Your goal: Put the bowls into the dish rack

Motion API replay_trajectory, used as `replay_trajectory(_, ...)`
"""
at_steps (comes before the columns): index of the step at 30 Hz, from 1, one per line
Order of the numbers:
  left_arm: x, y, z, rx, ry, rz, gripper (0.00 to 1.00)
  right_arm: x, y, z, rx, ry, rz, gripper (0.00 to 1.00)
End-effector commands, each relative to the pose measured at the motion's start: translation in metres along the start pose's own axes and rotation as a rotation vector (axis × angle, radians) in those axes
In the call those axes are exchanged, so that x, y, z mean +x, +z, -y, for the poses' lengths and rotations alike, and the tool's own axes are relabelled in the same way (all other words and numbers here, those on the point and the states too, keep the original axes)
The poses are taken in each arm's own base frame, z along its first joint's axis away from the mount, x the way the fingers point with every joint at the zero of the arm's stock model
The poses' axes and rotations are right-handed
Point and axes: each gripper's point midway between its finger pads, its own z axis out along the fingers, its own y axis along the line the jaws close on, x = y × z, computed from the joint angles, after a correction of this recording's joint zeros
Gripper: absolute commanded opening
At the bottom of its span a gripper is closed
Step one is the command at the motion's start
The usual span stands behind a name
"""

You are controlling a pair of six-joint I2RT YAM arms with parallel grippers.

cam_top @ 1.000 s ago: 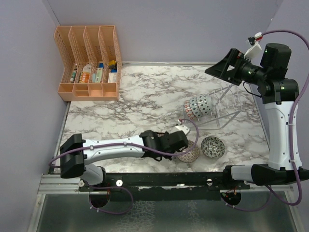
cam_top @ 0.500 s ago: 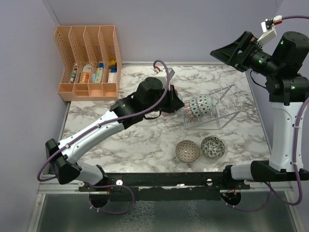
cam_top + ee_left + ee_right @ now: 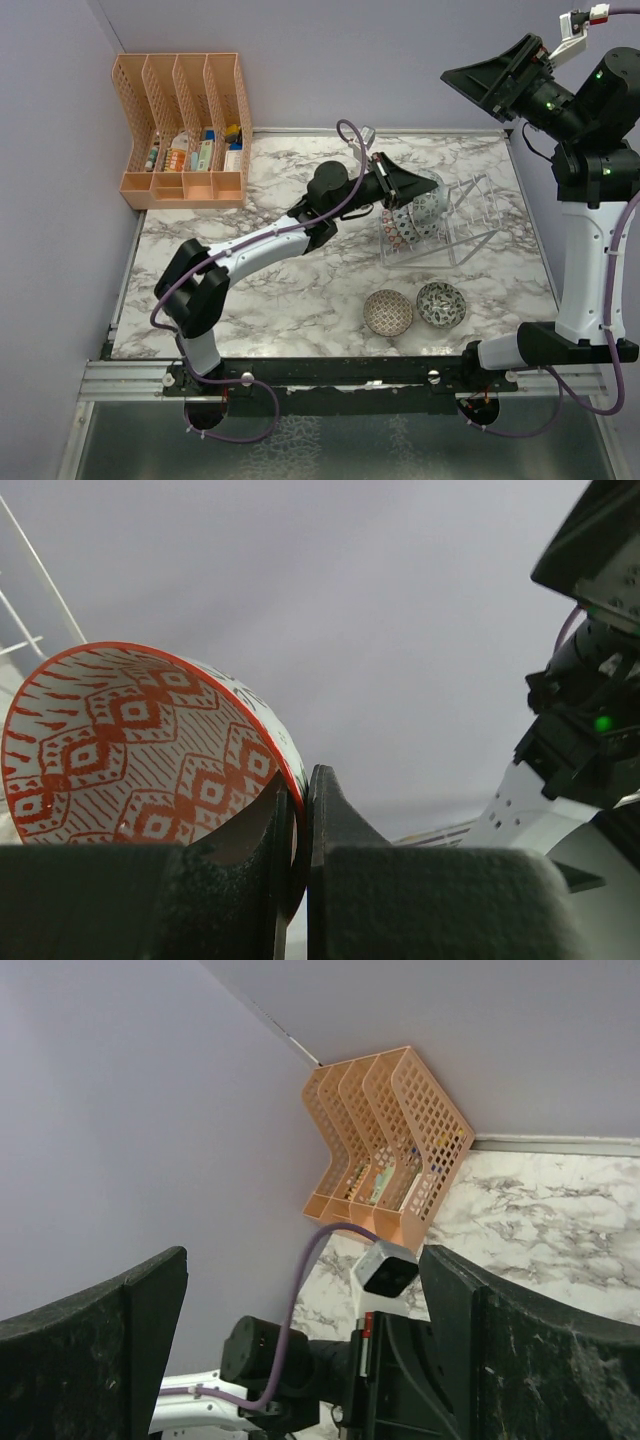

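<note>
A red-and-white patterned bowl [image 3: 130, 740] hangs on edge with my left gripper [image 3: 298, 810] shut on its rim. In the top view that gripper [image 3: 420, 190] reaches over the left end of the wire dish rack [image 3: 470, 215], where other bowls [image 3: 403, 228] stand on edge between the prongs. A brownish bowl [image 3: 388, 312] and a dark patterned bowl [image 3: 441, 304] sit upright on the marble near the front. My right gripper [image 3: 455, 76] is raised high at the back right, open and holding nothing, its fingers [image 3: 90, 1345] spread wide.
An orange plastic file organiser [image 3: 185, 130] with small items stands in the back left corner, also in the right wrist view [image 3: 385, 1150]. The marble table top [image 3: 260, 300] is bounded by purple walls. The left forearm [image 3: 260, 245] stretches diagonally across the middle.
My left arm swung from the front of the table, by the two loose bowls, up and right to the rack with the red bowl in its grip. The right arm rose a little.
</note>
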Motion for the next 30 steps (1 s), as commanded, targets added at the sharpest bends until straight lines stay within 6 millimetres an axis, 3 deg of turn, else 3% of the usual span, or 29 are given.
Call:
replay_trajectory(1,-0.019,0.005,0.054,0.262,-0.114,0.069,0.00,-0.004,-0.003,-0.017,-0.080,-0.033,0.007,0.99)
replay_trajectory(16,-0.038,0.066,-0.020,0.150,-0.299,0.164,0.00,0.013,-0.001,0.003,-0.077,-0.031,-0.055,0.99)
replay_trajectory(27,-0.036,0.077,-0.074,0.087,-0.359,0.167,0.00,0.013,0.003,0.010,-0.066,-0.037,-0.064,0.99)
replay_trajectory(30,-0.035,0.079,-0.080,0.084,-0.367,0.162,0.00,0.011,0.003,0.014,-0.039,-0.053,-0.055,0.99)
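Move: Over the rack, the left hand holds the red-patterned bowl by its rim; the free slot for it lies some 9 cm ahead, 8 cm to the right and 17 cm below. At about that height, the nearest loaded bowl sits 8 cm ahead and 2 cm right of the hand, the dotted bowl 5 cm ahead and 2 cm left. From the right hand, the slot is roughly 4 cm ahead, 8 cm right and 32 cm down. Carrying the pinched bowl towards the free slot beyond the loaded bowls, the left hand slants forward and right while sinking, about 8 cm each way, the descent steepening over the last third as the forward and rightward travel slows. Its wrist rolls some 20 degrees, the hand's top tipping forward with the fingers still pointing mostly right, and they keep their grip on the rim. ##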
